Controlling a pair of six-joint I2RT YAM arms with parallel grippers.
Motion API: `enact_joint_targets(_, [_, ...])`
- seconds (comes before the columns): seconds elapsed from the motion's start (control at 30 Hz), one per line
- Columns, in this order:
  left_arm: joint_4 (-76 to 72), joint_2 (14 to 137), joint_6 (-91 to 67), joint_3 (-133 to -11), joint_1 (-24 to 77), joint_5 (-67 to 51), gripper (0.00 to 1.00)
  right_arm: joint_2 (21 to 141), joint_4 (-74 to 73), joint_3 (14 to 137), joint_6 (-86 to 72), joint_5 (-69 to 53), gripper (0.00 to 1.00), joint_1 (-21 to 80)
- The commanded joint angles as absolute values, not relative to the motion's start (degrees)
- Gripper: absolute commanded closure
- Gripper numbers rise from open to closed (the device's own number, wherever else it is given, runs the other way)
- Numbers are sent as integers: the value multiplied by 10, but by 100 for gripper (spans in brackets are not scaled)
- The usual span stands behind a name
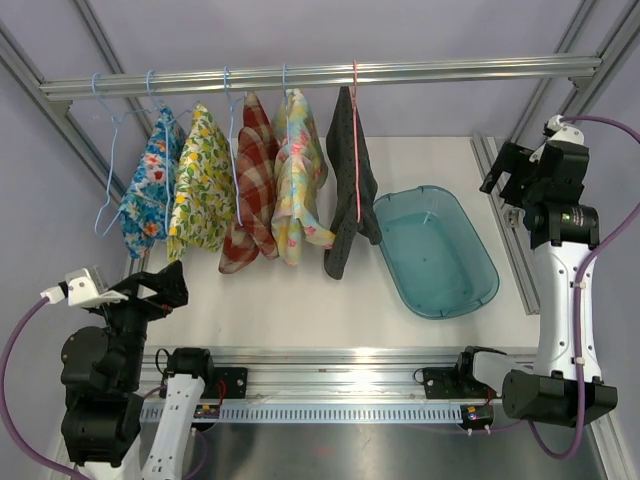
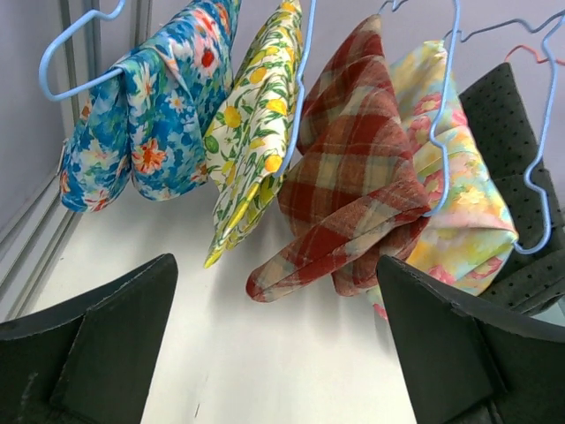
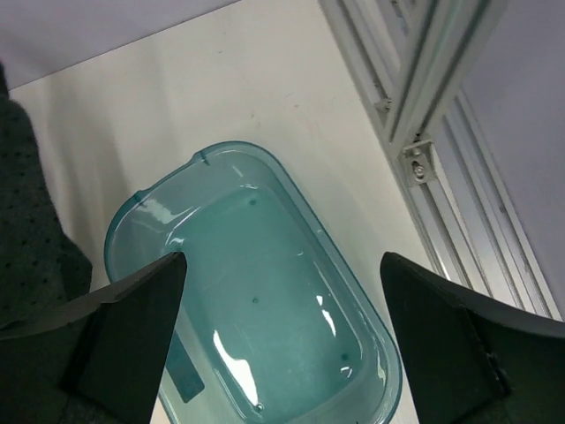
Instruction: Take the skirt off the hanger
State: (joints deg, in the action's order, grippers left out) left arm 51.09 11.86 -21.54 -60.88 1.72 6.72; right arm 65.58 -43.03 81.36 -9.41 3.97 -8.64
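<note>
Several folded garments hang on wire hangers from the metal rail [image 1: 420,72]: blue floral [image 1: 148,190], yellow floral [image 1: 200,185], red plaid [image 1: 250,190], pastel floral [image 1: 300,185] and dark grey [image 1: 348,190] on a pink hanger [image 1: 355,120]. Which one is the skirt I cannot tell. My left gripper [image 1: 165,288] is open, at the near left, below and in front of the garments. In the left wrist view the red plaid cloth [image 2: 353,177] hangs just beyond the left gripper [image 2: 275,265]. My right gripper [image 1: 510,170] is open, high at the right, to the right of the bin.
A teal plastic bin [image 1: 412,190] lies on the white table right of the garments, and it fills the right wrist view between the open jaws of the right gripper [image 3: 282,258]. Aluminium frame posts [image 1: 505,200] run along the table's right side.
</note>
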Motion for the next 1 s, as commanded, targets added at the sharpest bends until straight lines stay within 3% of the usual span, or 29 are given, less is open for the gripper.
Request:
enact_joint_targets(0.0, [499, 131, -228, -636, 15, 37, 1, 639, -419, 844, -29, -79, 1, -85])
enact_joint_targets(0.17, [488, 149, -234, -635, 15, 16, 1, 618, -467, 852, 202, -456, 1, -74])
enact_joint_targets(0.3, [483, 164, -245, -628, 15, 4, 1, 668, -517, 910, 182, -510, 1, -26])
enact_joint_targets(0.47, [470, 163, -261, -607, 15, -23, 1, 741, -534, 1004, 151, -374, 1, 137])
enact_joint_targets(0.67, [486, 156, -265, -606, 15, -23, 1, 849, -457, 1115, 4, -239, 3, 203])
enact_joint_targets(0.73, [488, 153, -271, -601, 15, -20, 1, 868, -431, 1122, -41, -179, 7, 246])
enact_joint_targets(0.87, [487, 145, -286, -590, 15, -16, 1, 874, -368, 1091, -69, 42, 2, 327])
enact_joint_targets(0.97, [481, 139, -298, -577, 15, -18, 1, 867, -340, 1066, -73, 76, 2, 344])
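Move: The dark skirt hangs some 30 cm to the right hand's left and about 9 cm ahead, near hand height, with the near arm of its pink hanger about 29 cm left and 4 cm ahead. The pastel skirt hangs roughly 40 cm left and 9 cm ahead; the teal tub lies 6 cm left, 8 cm ahead and 30 cm below. From the left hand, the dark skirt is about 35 cm right and 28 cm ahead. The right hand sweeps quickly some 30 cm to the left, over the teal tub, towards the pink hanger and its dark skirt, drawing back about 4 cm at first while rising 6 cm, then reaching about 7 cm forward again as the wrist swings counter-clockwise and ends turned some 50 degrees. The fingers stay wide open and finish close around the hanger's near arm, contact not visible, while the open left hand eases about 3 cm, mostly to its right. ##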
